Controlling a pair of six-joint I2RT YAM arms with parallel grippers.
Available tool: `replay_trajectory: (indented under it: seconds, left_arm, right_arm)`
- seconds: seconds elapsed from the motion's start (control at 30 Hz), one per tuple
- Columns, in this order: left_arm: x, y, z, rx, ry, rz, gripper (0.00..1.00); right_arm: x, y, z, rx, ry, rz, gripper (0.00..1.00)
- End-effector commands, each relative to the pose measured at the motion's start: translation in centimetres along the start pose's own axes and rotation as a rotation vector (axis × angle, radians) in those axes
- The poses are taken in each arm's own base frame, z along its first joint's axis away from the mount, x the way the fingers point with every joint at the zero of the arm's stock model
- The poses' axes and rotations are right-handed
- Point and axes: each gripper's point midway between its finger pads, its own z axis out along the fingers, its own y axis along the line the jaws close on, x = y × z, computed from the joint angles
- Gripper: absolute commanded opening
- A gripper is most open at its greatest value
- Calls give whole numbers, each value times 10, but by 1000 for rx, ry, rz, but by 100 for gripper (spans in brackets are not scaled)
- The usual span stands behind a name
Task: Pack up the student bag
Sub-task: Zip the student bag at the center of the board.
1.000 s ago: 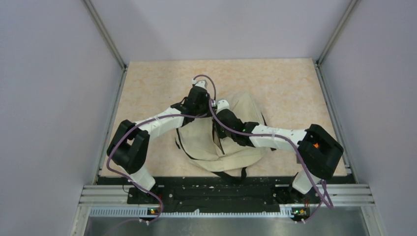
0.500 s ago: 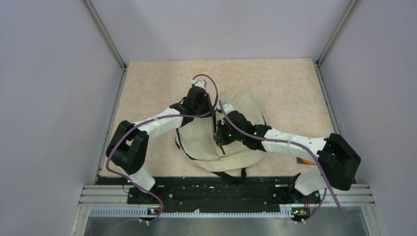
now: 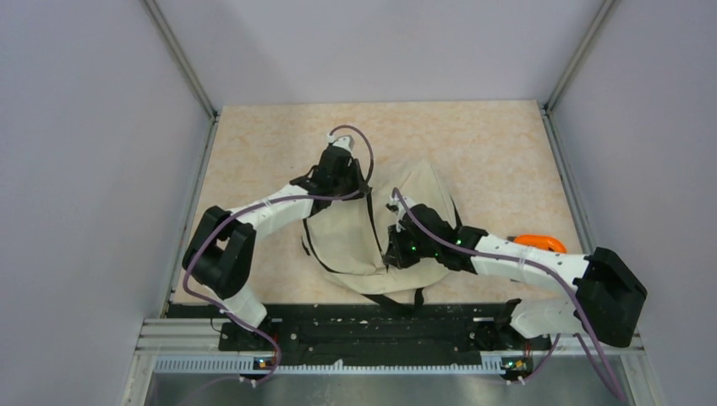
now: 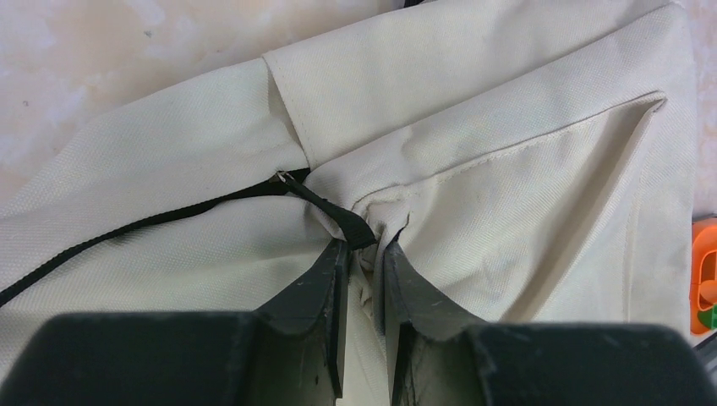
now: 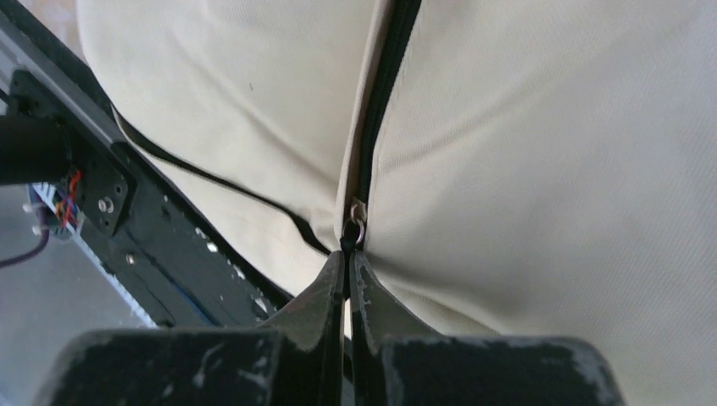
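Observation:
The student bag (image 3: 351, 241), a large cream fabric bag with black straps, lies in the middle of the table. My left gripper (image 3: 358, 191) is at its far edge. In the left wrist view it (image 4: 365, 251) is shut on a bunched fold of the bag's fabric (image 4: 507, 101) beside a black strap (image 4: 334, 211). My right gripper (image 3: 391, 250) is over the bag's near part. In the right wrist view it (image 5: 347, 255) is shut on the zip pull (image 5: 354, 222). The black zip line (image 5: 385, 93) runs away from the pull across the bag (image 5: 550, 127).
An orange object (image 3: 539, 242) lies on the table to the right of the bag, behind my right forearm; its edge shows in the left wrist view (image 4: 703, 275). The black base rail (image 3: 363, 326) runs close along the bag's near edge and shows in the right wrist view (image 5: 127, 228).
My right gripper has moved toward the near edge with the zip pull in it, and its arm has swung right, uncovering the orange object. My left gripper has stayed on the bag's fabric.

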Motion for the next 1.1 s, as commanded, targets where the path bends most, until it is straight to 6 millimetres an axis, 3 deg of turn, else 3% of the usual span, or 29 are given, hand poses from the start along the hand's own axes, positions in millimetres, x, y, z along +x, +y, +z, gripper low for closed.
replay_trajectory:
  seconds: [0.0,0.43,0.6,0.73,0.77,0.97,1.0,1.07]
  left_arm:
    - [-71,-12,3,53,-233,7,0]
    - [-85,-10,15,64,-266,20,0]
    - [-86,-10,17,75,-267,22,0]
    - [-88,-18,10,115,-271,77,0]
    - [-90,-18,6,112,-283,91,7]
    - [-102,-21,-25,119,-353,151,71]
    - [-104,-16,-30,94,-372,146,80]
    - [-106,-14,-43,83,-396,144,87]
  right_arm:
    - [43,7,-11,-58,141,28,0]
    - [89,-2,-11,-61,243,64,0]
    - [82,0,-13,-50,216,52,0]
    - [55,3,-19,-13,162,23,0]
    - [45,6,-22,-8,139,11,4]
    - [-29,-4,-49,127,-88,-90,75]
    - [-40,-8,-52,135,-118,-96,82]
    - [-63,-20,-57,135,-165,-77,87]
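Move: The right fingers are shut on the zip pull, with the zip slider about 1 cm ahead, 1 cm left and 1 cm below. The student bag's near edge lies some 7 cm back, 2 cm right and 7 cm below this hand; the black bottom strap about 10 cm back, 4 cm right and 9 cm below. The left hand grips the zip's far end right at its fingertips; from it the slider is roughly 17 cm back, 4 cm right and 2 cm lower. Back and down, drifting right, the right hand goes about 6 cm back and 5 cm lower, drawing the zip pull towards the bag's near edge, then opens and lifts away forward and up. The left hand keeps the far end pinched as it eases about 4 cm forward, then opens wide, tilts up and rises off. ##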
